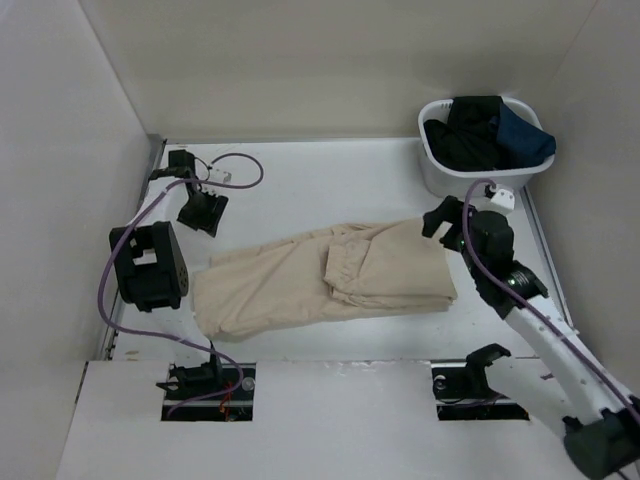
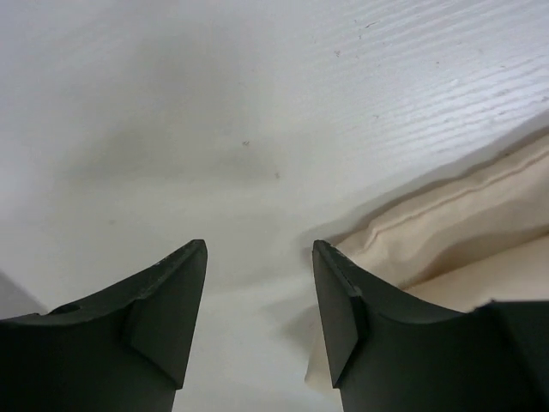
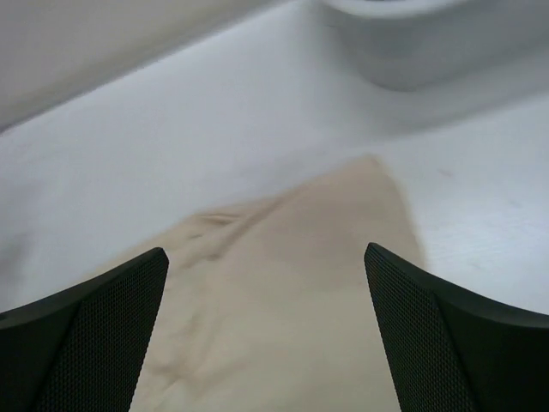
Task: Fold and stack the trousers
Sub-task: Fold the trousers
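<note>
The beige trousers (image 1: 300, 285) lie on the white table (image 1: 300, 180), folded into a long band with the gathered waist on top near the middle. My left gripper (image 1: 203, 212) hovers beyond their left end, open, with only bare table between its fingers; in the left wrist view the left gripper (image 2: 259, 249) has a seamed edge of the trousers (image 2: 463, 223) just to the right of its right finger. My right gripper (image 1: 440, 220) is at their far right corner. In the right wrist view the right gripper (image 3: 266, 253) stands wide open above the trousers (image 3: 292, 283), holding nothing.
A white basket (image 1: 435, 170) with black and navy garments stands at the back right, close behind the right gripper; the basket (image 3: 412, 51) also shows in the right wrist view. White walls enclose the table on three sides. Purple cables loop by the left arm.
</note>
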Controlling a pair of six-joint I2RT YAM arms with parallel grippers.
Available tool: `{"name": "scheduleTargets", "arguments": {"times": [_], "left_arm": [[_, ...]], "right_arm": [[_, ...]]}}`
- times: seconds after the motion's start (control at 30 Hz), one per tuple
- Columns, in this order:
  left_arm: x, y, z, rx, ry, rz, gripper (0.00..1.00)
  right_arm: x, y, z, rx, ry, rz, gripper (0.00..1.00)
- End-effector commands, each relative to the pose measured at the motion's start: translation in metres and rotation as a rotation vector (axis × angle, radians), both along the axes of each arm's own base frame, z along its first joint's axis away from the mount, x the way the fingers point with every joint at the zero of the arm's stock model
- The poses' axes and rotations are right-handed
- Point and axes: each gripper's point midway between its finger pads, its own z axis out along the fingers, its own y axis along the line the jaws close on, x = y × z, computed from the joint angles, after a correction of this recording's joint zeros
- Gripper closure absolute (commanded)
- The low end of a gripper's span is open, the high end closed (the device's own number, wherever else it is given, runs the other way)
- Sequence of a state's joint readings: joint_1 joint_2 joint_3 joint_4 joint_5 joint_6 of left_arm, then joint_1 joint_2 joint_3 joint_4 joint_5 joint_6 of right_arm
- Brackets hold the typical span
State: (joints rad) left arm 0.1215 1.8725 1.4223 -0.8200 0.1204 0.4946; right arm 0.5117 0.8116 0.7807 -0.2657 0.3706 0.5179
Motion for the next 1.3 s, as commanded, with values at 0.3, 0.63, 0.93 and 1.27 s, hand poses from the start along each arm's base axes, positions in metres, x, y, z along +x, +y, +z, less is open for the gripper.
{"name": "scheduleTargets", "arguments": {"times": [0.3,0.63,0.93,1.27], "left_arm": [[-0.066,0.004,0.011,-0.006,0.069,0.028,0.49],[-0.037,-0.006,0.002,-0.041,0.048,0.057,0.5],[0.01,-0.082,0.013,-0.133,-0.02,-0.057,0.49],[-0.034,-0.186,-0.031,-0.337,0.203,-0.144,0.53]], "right_arm": [[0.018,-0.037,-0.192,0.065,0.588,0.038,0.01],[0.016,-0.089,-0.156,0.038,0.57,-0.146,1.0],[-0.007,-0.097,-0.011,-0.461,0.452,-0.094,1.0],[-0.04,0.132,-0.048,-0.71,0.588,0.5,1.0]]}}
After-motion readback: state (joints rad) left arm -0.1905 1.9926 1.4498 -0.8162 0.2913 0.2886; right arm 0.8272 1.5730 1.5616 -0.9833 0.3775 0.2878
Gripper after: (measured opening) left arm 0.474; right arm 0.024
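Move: The right end of the trousers, the doubled edge, lies about 23 cm below my right hand, some 4 cm to the right and level in reach. The flap's free edge is some 22 cm to this hand's left, 1 cm nearer me; the basket stands about 24 cm ahead and 12 cm right. From my left hand the trousers' far-left corner is some 4 cm right, 6 cm back and 5 cm lower; that right end is about 59 cm right and 9 cm back. I drop my open right hand some 22 cm, tipping the fingers down about 40 degrees, and pinch the trousers' right end. I lift it some 25 cm, drifting right, then swing it about 23 cm left over the cloth, sinking a little as the wrist rolls. My open left hand lifts and draws back, then comes forward again and sweeps about 15 cm right and down, empty. ##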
